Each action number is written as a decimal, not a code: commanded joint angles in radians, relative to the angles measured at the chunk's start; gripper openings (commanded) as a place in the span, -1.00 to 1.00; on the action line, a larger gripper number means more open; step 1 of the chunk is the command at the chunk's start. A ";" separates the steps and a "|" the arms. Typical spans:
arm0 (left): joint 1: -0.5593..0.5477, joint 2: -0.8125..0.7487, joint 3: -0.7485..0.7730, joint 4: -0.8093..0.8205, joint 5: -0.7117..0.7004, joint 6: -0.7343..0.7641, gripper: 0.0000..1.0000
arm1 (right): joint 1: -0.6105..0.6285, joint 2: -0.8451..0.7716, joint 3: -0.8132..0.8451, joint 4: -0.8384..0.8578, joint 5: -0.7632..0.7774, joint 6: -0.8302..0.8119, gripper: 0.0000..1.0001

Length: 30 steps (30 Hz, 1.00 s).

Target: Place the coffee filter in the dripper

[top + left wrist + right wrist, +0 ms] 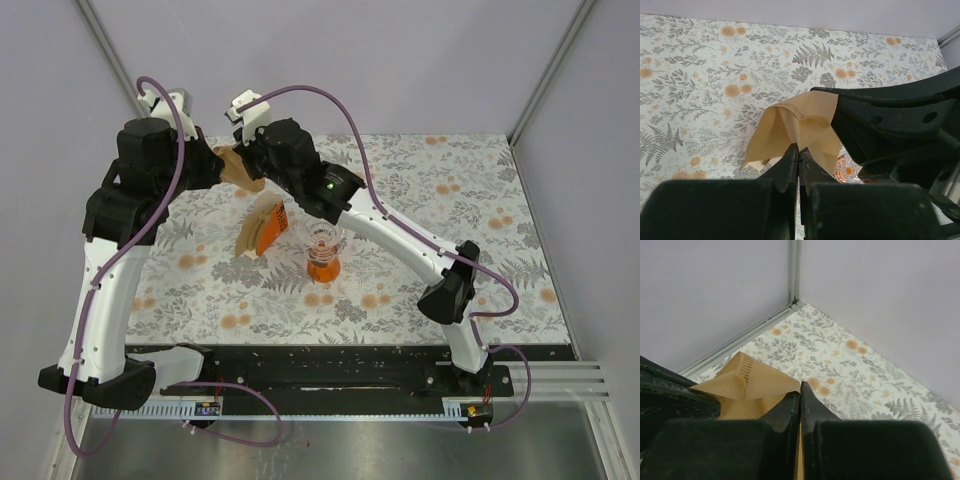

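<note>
The coffee filter (234, 168) is a thin light-brown paper, held in the air between both grippers over the back left of the table. My left gripper (800, 148) is shut on one edge of the filter (790, 127). My right gripper (800, 385) is shut on the other edge of the filter (747, 385), which is partly spread open. The dripper (323, 250), a clear ribbed cone on an orange base, stands upright mid-table, in front and to the right of the grippers. A bit of it shows under the filter in the left wrist view (842, 167).
A bundle of brown filters in an orange holder (264, 228) stands just left of the dripper. The grey back wall and a corner post (792, 270) are close behind the grippers. The floral table cover (450, 200) spreads to the right.
</note>
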 commanded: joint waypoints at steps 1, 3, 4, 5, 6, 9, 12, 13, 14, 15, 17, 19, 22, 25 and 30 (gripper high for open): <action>0.000 -0.027 0.017 0.029 -0.044 0.061 -1.00 | -0.016 -0.072 0.000 0.054 0.229 -0.138 -1.00; 0.000 -0.026 0.020 0.035 -0.064 0.087 -1.00 | -0.016 -0.075 0.000 0.060 0.274 -0.178 -1.00; 0.000 -0.024 0.020 0.035 -0.069 0.101 -1.00 | -0.016 -0.077 0.000 0.060 0.288 -0.193 -1.00; 0.000 -0.026 0.023 0.037 -0.069 0.113 -1.00 | -0.016 -0.078 0.000 0.061 0.304 -0.208 -1.00; 0.000 -0.026 0.024 0.038 -0.067 0.124 -1.00 | -0.016 -0.078 0.001 0.061 0.312 -0.219 -1.00; 0.000 -0.024 0.021 0.046 -0.020 0.144 -0.84 | -0.016 -0.078 0.003 0.055 0.299 -0.222 -1.00; 0.000 -0.027 0.002 0.075 0.115 0.169 0.02 | -0.016 -0.077 0.006 0.032 0.237 -0.175 -1.00; -0.002 -0.027 -0.008 0.095 0.155 0.179 0.33 | -0.015 -0.075 0.006 0.028 0.222 -0.160 -1.00; 0.000 -0.026 -0.020 0.118 0.187 0.190 0.85 | -0.018 -0.078 0.006 0.026 0.216 -0.143 -1.00; 0.000 -0.024 -0.035 0.136 0.201 0.202 0.98 | -0.016 -0.077 0.003 0.025 0.210 -0.130 -1.00; 0.001 -0.024 -0.066 0.184 0.200 0.221 0.98 | -0.016 -0.081 0.001 0.025 0.210 -0.107 -1.00; 0.005 -0.026 -0.109 0.240 0.186 0.256 0.98 | -0.024 -0.087 0.000 0.023 0.194 -0.075 -1.00; 0.006 -0.015 -0.135 0.288 0.213 0.305 0.98 | -0.048 -0.103 -0.003 0.021 0.161 -0.008 -1.00; 0.020 -0.026 -0.167 0.349 0.293 0.387 0.98 | -0.071 -0.112 -0.003 0.020 0.124 0.058 -1.00; 0.020 -0.024 -0.184 0.428 0.298 0.364 0.94 | -0.085 -0.118 0.003 0.021 0.119 0.166 -1.00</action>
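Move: Between them the two hands still pinch the coffee filter, high over the table. From the right hand the dripper lies about 15 cm to the right, some 2 cm ahead and 28 cm below, its carafe directly under it; the filter box stands straight ahead by about 9 cm, 35 cm down. From the left hand the dripper is about 19 cm to the right, 8 cm ahead and 28 cm below. Letting go of the coffee filter, the left fingers spring wide open while that hand eases about 3 cm forward and 3 cm right, yawing some 20 degrees clockwise. The right fingers stay shut on the filter and carry it about 5 cm right, to the dripper's side, and nearly 4 cm forward, rising a couple of centimetres early on and turning about 10 degrees clockwise. ##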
